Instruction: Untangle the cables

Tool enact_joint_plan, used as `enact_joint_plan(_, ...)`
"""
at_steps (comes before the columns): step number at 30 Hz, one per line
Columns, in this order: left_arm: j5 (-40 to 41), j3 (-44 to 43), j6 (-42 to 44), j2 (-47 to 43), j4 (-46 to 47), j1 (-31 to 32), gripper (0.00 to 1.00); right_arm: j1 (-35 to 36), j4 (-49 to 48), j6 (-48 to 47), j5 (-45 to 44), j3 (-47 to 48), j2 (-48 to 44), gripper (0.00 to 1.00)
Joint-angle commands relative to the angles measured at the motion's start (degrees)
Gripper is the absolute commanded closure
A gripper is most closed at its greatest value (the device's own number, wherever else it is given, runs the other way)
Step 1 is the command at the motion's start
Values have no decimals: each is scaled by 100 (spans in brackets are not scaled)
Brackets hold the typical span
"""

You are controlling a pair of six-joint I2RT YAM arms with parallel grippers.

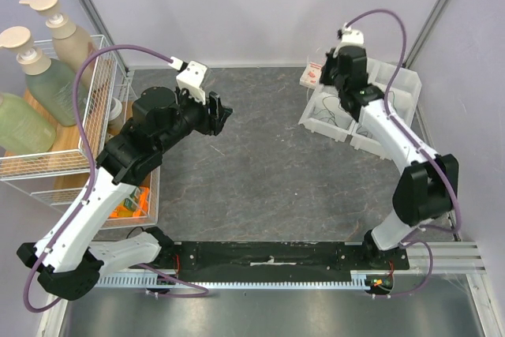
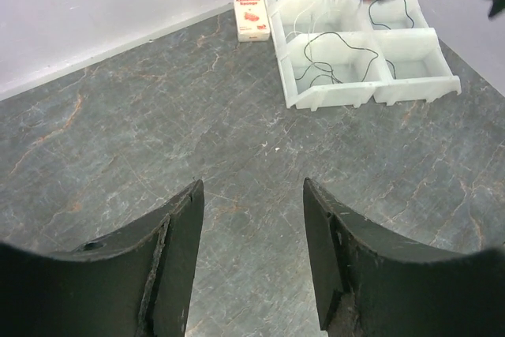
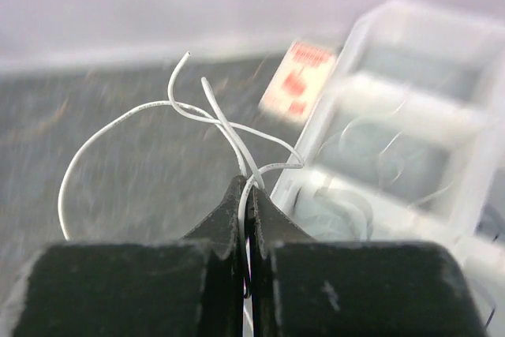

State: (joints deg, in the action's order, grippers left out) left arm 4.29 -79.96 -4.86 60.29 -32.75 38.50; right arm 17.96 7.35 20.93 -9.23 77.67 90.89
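My right gripper [image 3: 246,187] is shut on thin white cables [image 3: 215,118], which rise from between its fingers and loop out to the left above the dark tabletop. In the top view this gripper [image 1: 325,78] hangs over the far left corner of the white bins [image 1: 339,130]. More cables, black [image 2: 327,35] and white, lie curled in the bin compartments [image 2: 371,92]. My left gripper [image 2: 252,187] is open with only bare tabletop between its fingers. It hovers left of centre [image 1: 221,116], well apart from the bins.
A small white-and-red box [image 1: 311,76] lies just left of the bins, near the back wall. A wire basket [image 1: 95,116] with pump bottles stands on a shelf at the far left. Grey walls close off the back and the sides.
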Motion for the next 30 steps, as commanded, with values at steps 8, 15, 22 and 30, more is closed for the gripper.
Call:
enact_joint_plan(8,-78,42,346,-62,190,35,40,-1267,-1605,-176,-219,2137,2089,100)
enact_joint_plan(15,106,33,478,-79,164,26,39,-1426,-1571,-1090,36,2104,2635,100)
enact_joint_plan(22,37,25,680,0,173,26,39,-1426,-1027,-2030,167,1884,2873,100)
enact_joint_plan(30,-25,-28,671,62,182,26,39,-1435,-70,-2374,-236,1804,3101,100)
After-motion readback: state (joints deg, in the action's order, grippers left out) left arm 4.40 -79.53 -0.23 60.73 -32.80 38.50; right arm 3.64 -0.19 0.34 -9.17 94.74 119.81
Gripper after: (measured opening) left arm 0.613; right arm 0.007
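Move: The right hand holds the white cable high. The tray's middle-left compartment, where other white cable already lies, is about 19 cm ahead, 12 cm to its right and 23 cm below. The red-and-white box stands some 23 cm ahead and 4 cm right, the black cable's compartment about 9 cm ahead and 10 cm right, both equally low. From the idle left hand the middle-left compartment is roughly 40 cm ahead, 40 cm right and 36 cm down. Right hand carries the pinched white cable about 20 cm forward-right, then some 15 down towards the middle-left compartment. ##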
